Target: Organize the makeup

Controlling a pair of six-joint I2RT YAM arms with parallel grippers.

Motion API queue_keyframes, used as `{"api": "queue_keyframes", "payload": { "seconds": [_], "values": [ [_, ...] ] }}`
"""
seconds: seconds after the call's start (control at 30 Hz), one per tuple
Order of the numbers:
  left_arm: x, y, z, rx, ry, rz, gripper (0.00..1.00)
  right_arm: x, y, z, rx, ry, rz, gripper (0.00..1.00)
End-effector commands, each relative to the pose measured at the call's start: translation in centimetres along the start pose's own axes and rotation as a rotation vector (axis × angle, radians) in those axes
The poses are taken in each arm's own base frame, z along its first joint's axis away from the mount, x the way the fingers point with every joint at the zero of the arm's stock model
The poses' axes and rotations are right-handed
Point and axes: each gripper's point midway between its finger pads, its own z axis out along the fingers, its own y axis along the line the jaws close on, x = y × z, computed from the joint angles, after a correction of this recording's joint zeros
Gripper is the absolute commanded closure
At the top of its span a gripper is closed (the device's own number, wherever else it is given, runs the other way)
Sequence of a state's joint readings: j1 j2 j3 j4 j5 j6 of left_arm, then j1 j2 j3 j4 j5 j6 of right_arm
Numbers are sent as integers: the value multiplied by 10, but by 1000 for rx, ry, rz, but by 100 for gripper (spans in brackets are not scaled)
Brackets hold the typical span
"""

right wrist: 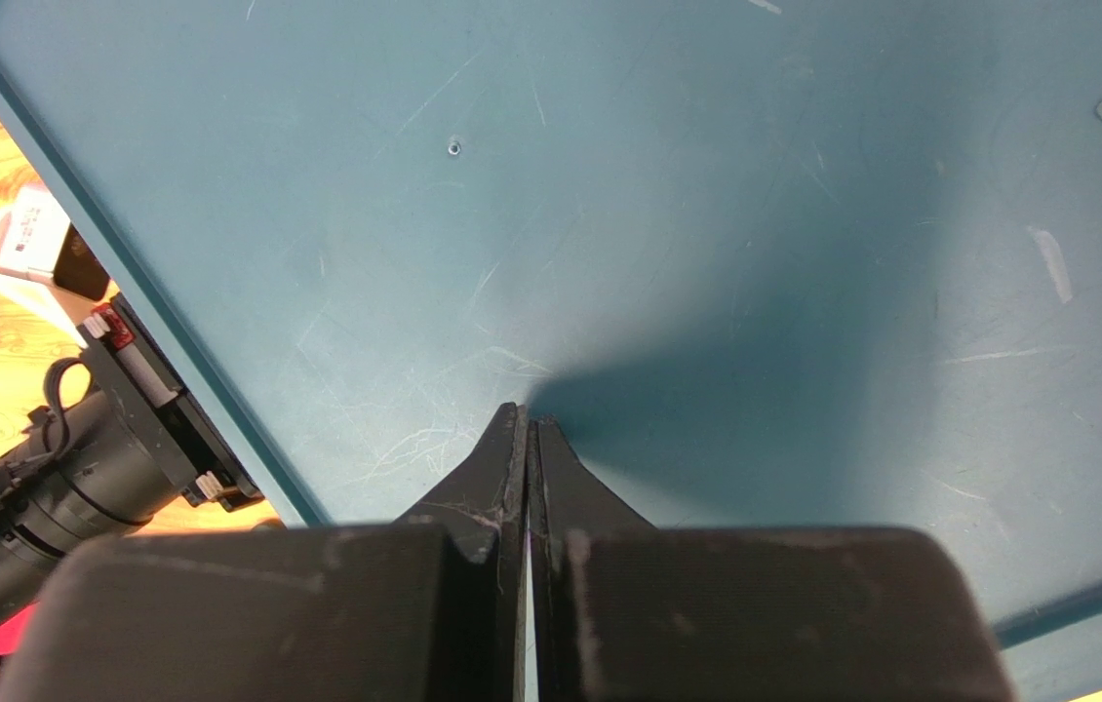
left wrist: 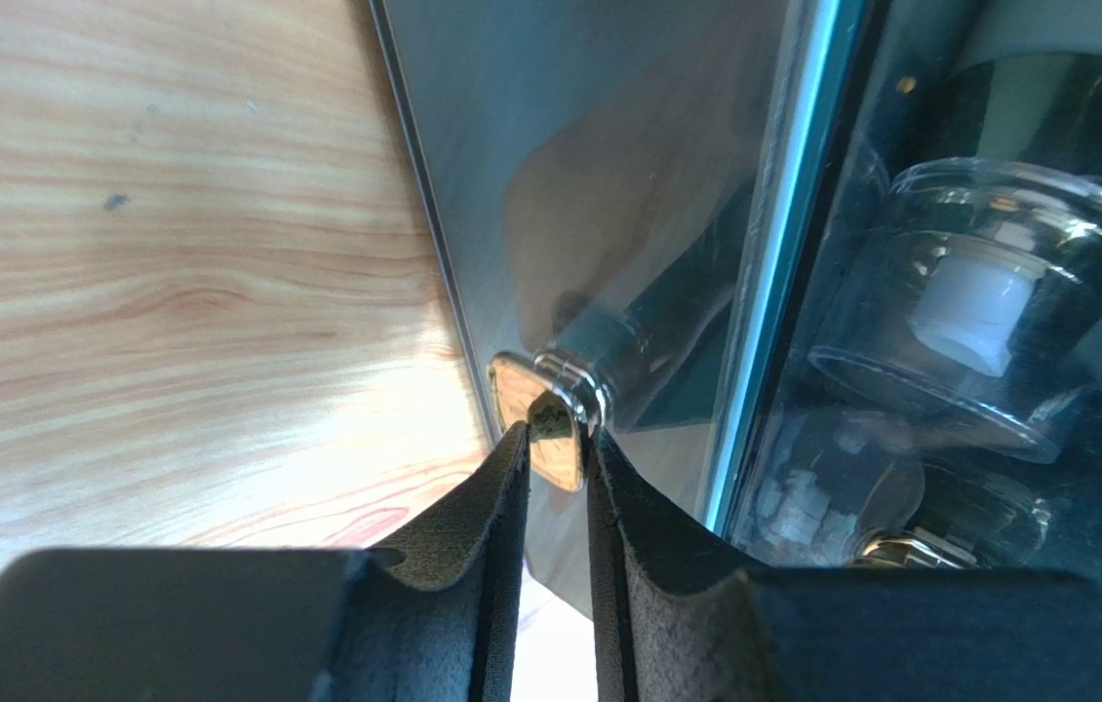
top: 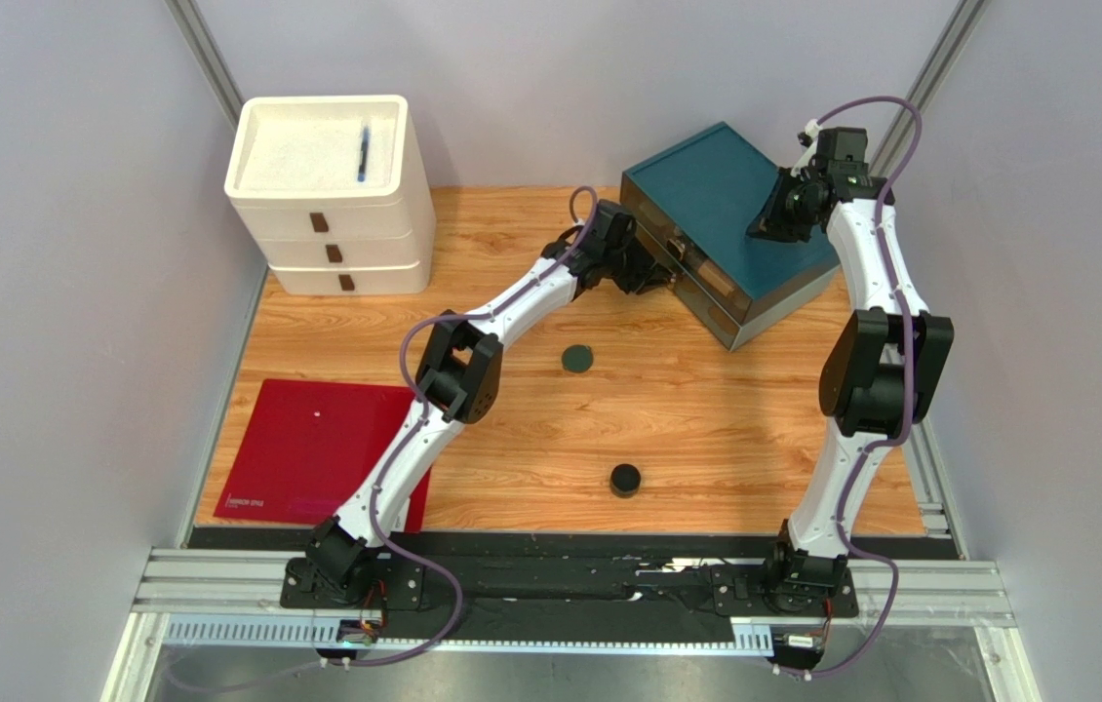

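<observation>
A flat dark-green disc (top: 578, 357) and a black round jar (top: 626, 478) lie loose on the wooden table. At the back stands a teal box (top: 726, 205) with a see-through drawer front. My left gripper (top: 655, 271) is at that front. In the left wrist view its fingertips (left wrist: 557, 436) pinch the small gold drawer knob (left wrist: 554, 417). A clear bottle (left wrist: 982, 307) lies inside, behind the front. My right gripper (top: 774, 220) is shut and empty, its tips (right wrist: 529, 417) resting on the teal lid (right wrist: 733, 220).
A white three-drawer unit (top: 330, 190) stands at the back left with a blue pen (top: 364, 152) in its top tray. A red mat (top: 308, 446) lies at the front left. Grey walls close in both sides.
</observation>
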State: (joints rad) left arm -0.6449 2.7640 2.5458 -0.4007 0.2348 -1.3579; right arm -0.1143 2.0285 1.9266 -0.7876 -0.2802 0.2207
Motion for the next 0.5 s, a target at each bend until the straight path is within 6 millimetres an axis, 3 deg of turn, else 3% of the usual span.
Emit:
{"api": "queue_keyframes", "payload": {
  "seconds": [0.0,0.37,0.47],
  "values": [
    [-40,40,-17,-161,-87,27,75,68,-51,15,167,234,49,100],
    [-42,81,-32,-299,-49,92,76,68,-51,15,167,236,55,100],
    [-43,82,-39,-299,-41,100,76,68,-51,16,165,237,55,100]
  ]
}}
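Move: The lower drawer's knob on the teal cabinet is right at the left fingertips, about 1 cm ahead, 1 cm to the right and 1 cm lower. The upper drawer's knob is some 6 cm above the hand, 1 cm ahead and 2 cm right. The nearer green disc lies about 13 cm back, 13 cm left and 7 cm below. From the right hand, the lower knob is roughly 6 cm back, 11 cm left and 10 cm below. Leftward, slowly at first and then quickly, the left hand goes about 6.5 cm away from the cabinet front, dropping some 4 cm towards the table late on, its left side rolling up roughly 10 degrees. The nearly closed fingers start at the lower knob, hold their gap and end clear of it. The right hand stays still, shut fingertips resting on the cabinet top. ##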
